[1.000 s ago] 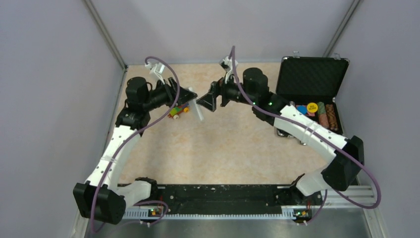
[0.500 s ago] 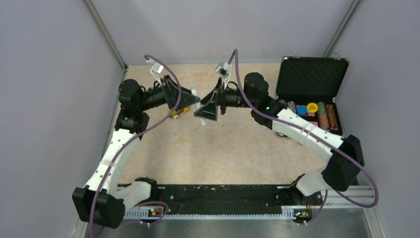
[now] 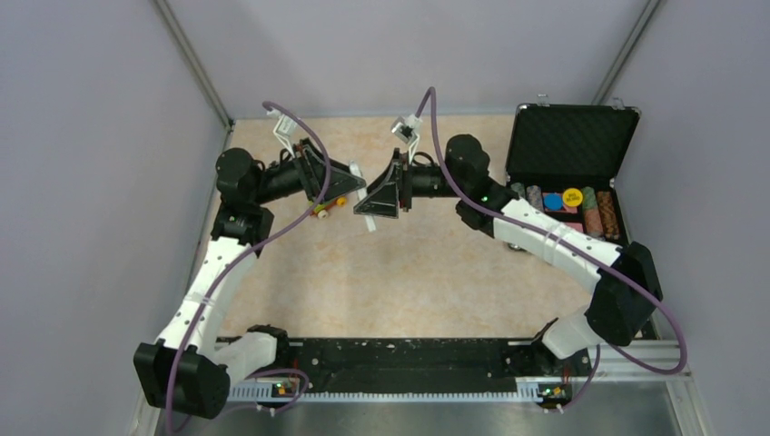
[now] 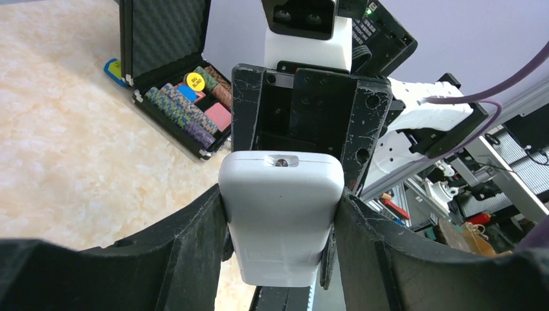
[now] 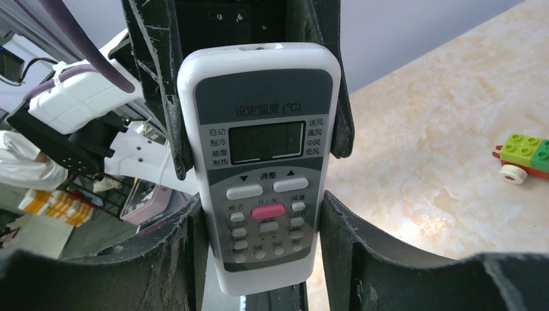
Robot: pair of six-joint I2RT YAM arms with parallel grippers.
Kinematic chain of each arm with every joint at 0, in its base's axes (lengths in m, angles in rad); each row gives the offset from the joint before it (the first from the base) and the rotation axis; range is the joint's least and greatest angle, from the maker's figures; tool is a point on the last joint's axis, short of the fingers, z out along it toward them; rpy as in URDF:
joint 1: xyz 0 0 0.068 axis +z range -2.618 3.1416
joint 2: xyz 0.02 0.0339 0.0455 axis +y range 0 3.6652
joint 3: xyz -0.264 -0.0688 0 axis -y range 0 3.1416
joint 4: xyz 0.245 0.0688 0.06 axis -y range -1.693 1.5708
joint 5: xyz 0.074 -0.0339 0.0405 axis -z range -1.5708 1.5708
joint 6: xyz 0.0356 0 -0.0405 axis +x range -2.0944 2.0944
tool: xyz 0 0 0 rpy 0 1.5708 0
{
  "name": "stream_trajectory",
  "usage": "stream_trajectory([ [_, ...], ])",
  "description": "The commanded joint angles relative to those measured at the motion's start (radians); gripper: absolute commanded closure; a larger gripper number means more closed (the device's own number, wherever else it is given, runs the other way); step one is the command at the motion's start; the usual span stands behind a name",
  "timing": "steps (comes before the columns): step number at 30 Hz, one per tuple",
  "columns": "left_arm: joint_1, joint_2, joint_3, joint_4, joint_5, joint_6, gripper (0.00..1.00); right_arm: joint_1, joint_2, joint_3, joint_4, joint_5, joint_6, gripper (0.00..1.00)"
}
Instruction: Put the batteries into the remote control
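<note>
The remote control (image 3: 364, 202) is held in the air between the two arms, above the far middle of the table. My left gripper (image 3: 355, 193) is shut on it; the left wrist view shows its plain light-grey back (image 4: 281, 214) clamped between both fingers (image 4: 194, 227). My right gripper (image 3: 370, 202) faces it from the other side. In the right wrist view the button face with dark screen (image 5: 262, 162) stands between that gripper's fingers (image 5: 349, 233), which press against its sides. The batteries are out of view.
An open black case (image 3: 567, 154) of poker chips stands at the back right, also seen in the left wrist view (image 4: 165, 39). A colourful toy-brick train (image 3: 322, 209) lies under the left gripper and shows at the right edge (image 5: 523, 155).
The two grippers came together around the remote control. The right gripper's jaws, wide a moment ago, have closed in on its sides. The left grip is unchanged.
</note>
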Motion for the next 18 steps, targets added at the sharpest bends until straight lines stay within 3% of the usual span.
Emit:
stream_trajectory([
  [1,-0.003,-0.033,0.058,-0.127,-0.056,0.122,0.42,-0.003,-0.002,-0.017,0.026,0.054,0.035,0.72],
  [3,-0.003,-0.036,0.122,-0.376,-0.181,0.263,0.16,-0.016,-0.019,-0.040,0.004,0.105,0.043,0.74],
  [5,-0.001,-0.035,0.170,-0.553,-0.325,0.378,0.02,-0.036,-0.037,-0.074,-0.028,0.173,0.049,0.74],
  [9,0.004,-0.052,0.214,-0.797,-0.745,0.438,0.01,-0.078,-0.080,-0.160,-0.192,0.408,0.019,0.74],
  [11,0.006,-0.078,0.203,-0.853,-0.914,0.436,0.01,-0.085,-0.086,-0.191,-0.328,0.624,-0.009,0.74],
  [14,0.006,-0.122,0.181,-0.898,-1.005,0.427,0.01,-0.087,-0.074,-0.211,-0.508,0.898,-0.046,0.75],
  [18,0.006,-0.199,0.136,-0.908,-0.987,0.401,0.01,-0.088,-0.027,-0.225,-0.664,1.155,-0.065,0.75],
])
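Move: The remote is already held between both hands: its middle sits about 2 cm ahead of and 2 cm above the right hand, and about 1 cm back and 2 cm below the left. Clear table for it lies roughly 11 cm ahead, 14 cm right and 33 cm below the right hand. The toy train is on the table some 22 cm ahead, 13 cm left and 31 cm below the right hand, or about 19 cm ahead and 13 cm left of the left hand, 35 cm down. Down, then more and more to its right and forward, the right hand swings the remote away by some 25 cm, keeping its grip while its fingers turn clockwise and tip from pointing left to forward-left and down. The left hand opens wide at once, lets go of the remote and backs off about 11 cm left, dropping 7 cm and turning counter-clockwise to point forward. ##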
